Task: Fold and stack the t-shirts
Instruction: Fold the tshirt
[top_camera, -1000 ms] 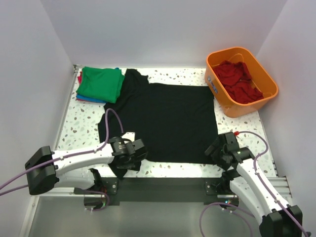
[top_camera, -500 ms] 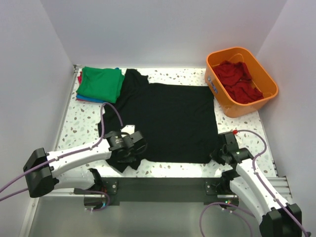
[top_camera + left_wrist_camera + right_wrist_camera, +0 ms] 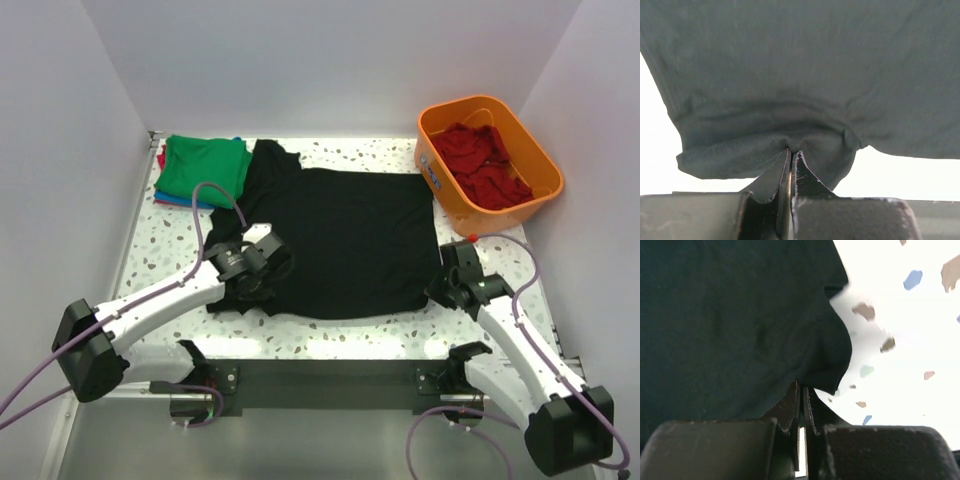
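Note:
A large black t-shirt (image 3: 350,225) lies spread over the middle of the speckled table (image 3: 170,250). My left gripper (image 3: 260,272) is shut on its near left hem, and the pinched fold of dark cloth (image 3: 765,150) bunches at the fingertips (image 3: 801,165). At the near right corner of the hem my right gripper (image 3: 441,290) is shut too, with the black cloth (image 3: 740,320) drooping over its tips. At the back left, a folded green t-shirt (image 3: 203,168) tops a small stack with blue and red edges showing beneath it.
An orange plastic tub (image 3: 530,210) at the back right holds crumpled red cloth (image 3: 485,165). White walls close in the table on the left, back and right. Purple cables loop off both arms. Bare speckled table (image 3: 900,315) shows right of the shirt corner.
The right gripper has shut on the shirt's near right corner. Both grippers have moved away from the near edge, drawing the black hem up over the shirt.

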{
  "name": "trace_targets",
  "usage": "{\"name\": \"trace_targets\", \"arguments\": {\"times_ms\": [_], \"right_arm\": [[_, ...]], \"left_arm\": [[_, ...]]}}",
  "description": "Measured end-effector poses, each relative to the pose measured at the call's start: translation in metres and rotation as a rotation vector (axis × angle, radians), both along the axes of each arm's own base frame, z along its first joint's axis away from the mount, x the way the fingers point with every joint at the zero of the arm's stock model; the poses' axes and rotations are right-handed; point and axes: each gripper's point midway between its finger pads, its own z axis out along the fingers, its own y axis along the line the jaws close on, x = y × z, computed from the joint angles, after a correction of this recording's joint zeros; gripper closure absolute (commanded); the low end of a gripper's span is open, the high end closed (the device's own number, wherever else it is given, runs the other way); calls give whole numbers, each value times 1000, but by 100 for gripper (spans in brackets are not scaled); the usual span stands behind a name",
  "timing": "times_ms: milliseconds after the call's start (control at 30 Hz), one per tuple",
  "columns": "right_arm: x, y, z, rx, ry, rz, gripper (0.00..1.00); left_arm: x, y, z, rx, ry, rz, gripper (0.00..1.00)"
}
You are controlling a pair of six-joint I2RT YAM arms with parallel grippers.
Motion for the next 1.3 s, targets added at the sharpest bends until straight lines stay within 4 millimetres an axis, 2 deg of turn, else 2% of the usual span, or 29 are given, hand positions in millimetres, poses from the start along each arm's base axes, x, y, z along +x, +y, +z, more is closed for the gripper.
{"name": "trace_targets", "arguments": {"times_ms": [467,567,600,733,767,800,833,867,900,933,967,1000,1067,1133,1167,1300], "right_arm": [[66,2,24,-89,-74,38,100],[82,1,27,-118,-83,43,100],[87,1,28,-124,-87,45,100],[105,1,26,-149,-93,45,100],[110,1,25,-154,-91,43,100],[116,2,24,-158,-90,44,99],[122,2,22,-163,-89,42,94],[128,2,21,-170,-89,39,84],[132,2,20,-178,-87,37,80],[136,1,18,-188,-80,40,74],[140,1,18,-197,-77,39,56],[145,0,20,-206,-80,34,50],[152,-1,25,-218,-90,43,29],[157,0,31,-219,-107,55,18],[158,1,34,-217,-116,62,3],[151,11,39,-174,-141,110,1]], "left_arm": [[104,6,14,42,-151,63,100],[124,8,12,64,-170,55,100],[139,8,7,85,-176,44,100],[155,10,1,119,-170,31,99],[162,11,-1,127,-171,32,93],[170,12,-4,134,-173,37,70],[177,16,-7,147,-168,39,54],[183,19,-10,159,-162,43,39],[190,22,-13,164,-161,55,12],[196,27,-17,177,-156,59,1],[202,30,-19,186,-153,69,0],[208,33,-21,191,-152,80,0],[215,37,-22,197,-152,95,0],[219,37,-19,192,-162,101,0],[219,36,-16,183,-168,100,0],[210,30,-8,116,-194,88,0]]}}
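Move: Each closed gripper holds the black t-shirt's near edge, lifted. The left hand's laying spot on the shirt is about 21 cm ahead, 3 cm left and 9 cm down; the right's is some 15 cm straight ahead and 5 cm down. From the left hand, the green stack lies roughly 33 cm ahead, 19 cm left and 8 cm down. From the right, the orange bin's middle is about 30 cm ahead, 17 cm right and 2 cm up. Carry the held near edge forward over the t-shirt with both grippers at once, the left about 22 cm and the right some 15 cm, rising slightly, then dipping as they near the middle of the cloth. Keep both pinches until late in the reach, then open both grippers wide to let go, and ease up a little. Tilt the fingers about 10 degrees forward. ##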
